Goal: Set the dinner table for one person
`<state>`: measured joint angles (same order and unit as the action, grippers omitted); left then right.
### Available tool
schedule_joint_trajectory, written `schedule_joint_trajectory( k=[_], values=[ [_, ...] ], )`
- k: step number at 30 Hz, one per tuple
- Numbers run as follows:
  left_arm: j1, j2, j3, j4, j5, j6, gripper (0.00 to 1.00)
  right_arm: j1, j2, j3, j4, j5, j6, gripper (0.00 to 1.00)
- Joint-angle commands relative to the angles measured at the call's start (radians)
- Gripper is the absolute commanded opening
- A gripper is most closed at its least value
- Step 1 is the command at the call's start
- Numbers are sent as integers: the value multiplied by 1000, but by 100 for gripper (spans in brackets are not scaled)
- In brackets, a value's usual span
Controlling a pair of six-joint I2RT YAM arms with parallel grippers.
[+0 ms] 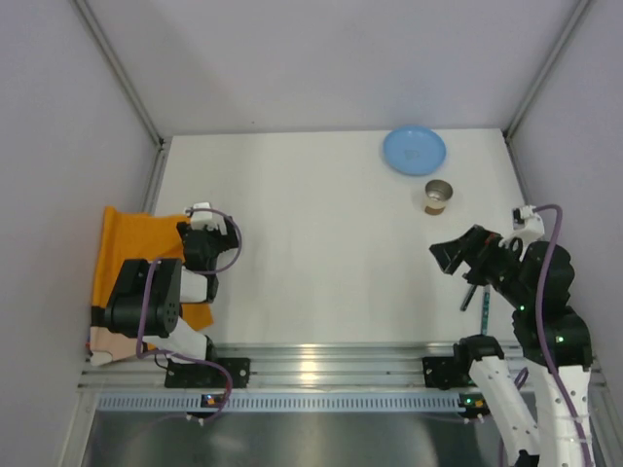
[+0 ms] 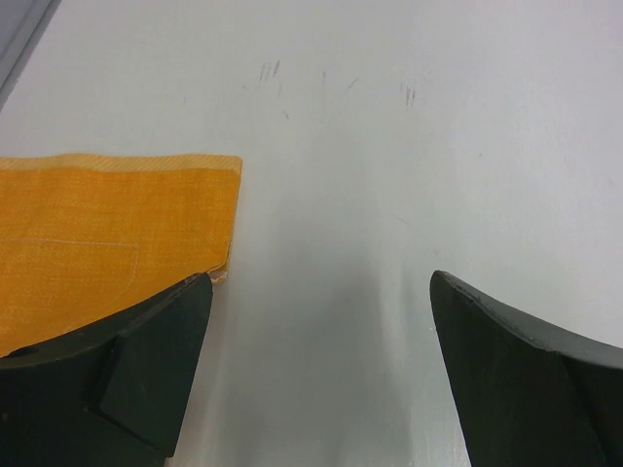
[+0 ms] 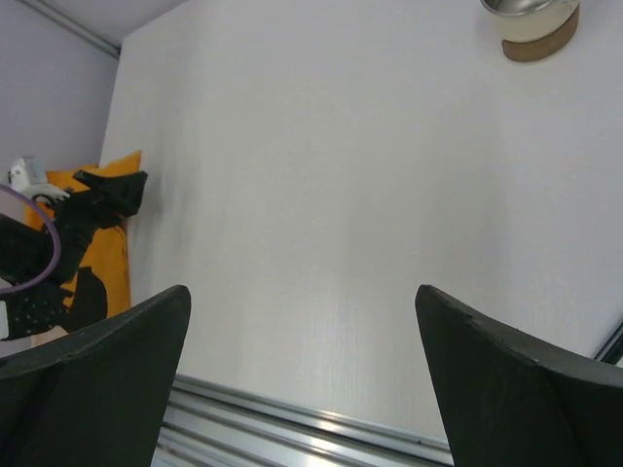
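The dinner table (image 1: 321,224) is a plain white top. An orange placemat (image 1: 131,253) lies at its left edge, partly under my left arm. A blue plate (image 1: 414,150) and a small metal-lined cup (image 1: 438,196) sit at the far right. My left gripper (image 1: 201,243) is open and empty, low over the placemat's right edge; in the left wrist view (image 2: 319,282) one finger overlaps the placemat (image 2: 107,224) and bare table lies between the jaws. My right gripper (image 1: 456,255) is open, empty and raised above the table; it also shows in the right wrist view (image 3: 303,292).
A thin dark utensil (image 1: 471,295) lies on the table by the right arm, partly hidden by it. The cup (image 3: 531,24) shows at the top of the right wrist view, the placemat (image 3: 107,263) and left arm (image 3: 88,209) at its left. Grey walls enclose the table; an aluminium rail (image 1: 321,365) runs along the near edge.
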<state>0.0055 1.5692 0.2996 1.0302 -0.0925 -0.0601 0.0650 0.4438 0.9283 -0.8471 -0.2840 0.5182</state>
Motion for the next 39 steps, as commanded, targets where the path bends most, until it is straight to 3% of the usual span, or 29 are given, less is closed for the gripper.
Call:
schedule_joint_trajectory(
  k=[1,7,22,24,27,29,31,35,36,39],
  values=[
    [-2,3,22,54,28,17,99,10,91,6,14,31,-44,100],
    [-2,2,21,54,28,19,99,29,190,61,40,117,-60,100],
    [-2,3,23,59,27,19,99,45,251,49,-30,118,-96,100],
    [-53,-6,12,89,-66,28,99,58,256,52,-33,118,-98,100],
    [-88,-138,111,-201,-98,46,99,76,259,64,-33,121,-101,100],
    [-95,-214,261,-478,-116,-27,99,84,250,69,-35,124,-103,100],
    [-93,-265,358,-623,-105,-114,99,98,231,69,-40,126,-101,100],
    [-93,-229,737,-1026,-183,-197,99,113,184,58,-63,128,-101,100],
    [-93,-210,806,-1221,-209,-233,99,116,164,57,-69,128,-101,100],
    [-84,-143,1002,-1483,-351,-276,99,119,121,63,-98,126,-95,100]
  ],
)
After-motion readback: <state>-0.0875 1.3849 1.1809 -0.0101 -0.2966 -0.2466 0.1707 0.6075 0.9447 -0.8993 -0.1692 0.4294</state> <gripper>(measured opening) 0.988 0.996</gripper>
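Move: The middle of the orange cloth lies about 15 cm to the left of my left hand, 13 cm back and 5 cm below. The cloth's far right corner is just ahead and slightly left. From my right hand, the cloth's middle is some 64 cm left and 7 cm ahead; the dark utensil lies 9 cm right, level fore and aft, and the cup straight ahead by about 24 cm, all roughly 25 cm lower. I keep my left hand still low beside the orange cloth, then lift it quickly away from the cloth and table, about 23 cm up and 7 cm forward, fingers still wide open. My right hand reaches forward and down about 4 cm each, open and tipping some 10 degrees downward, then eases back a little, staying well above the table. ##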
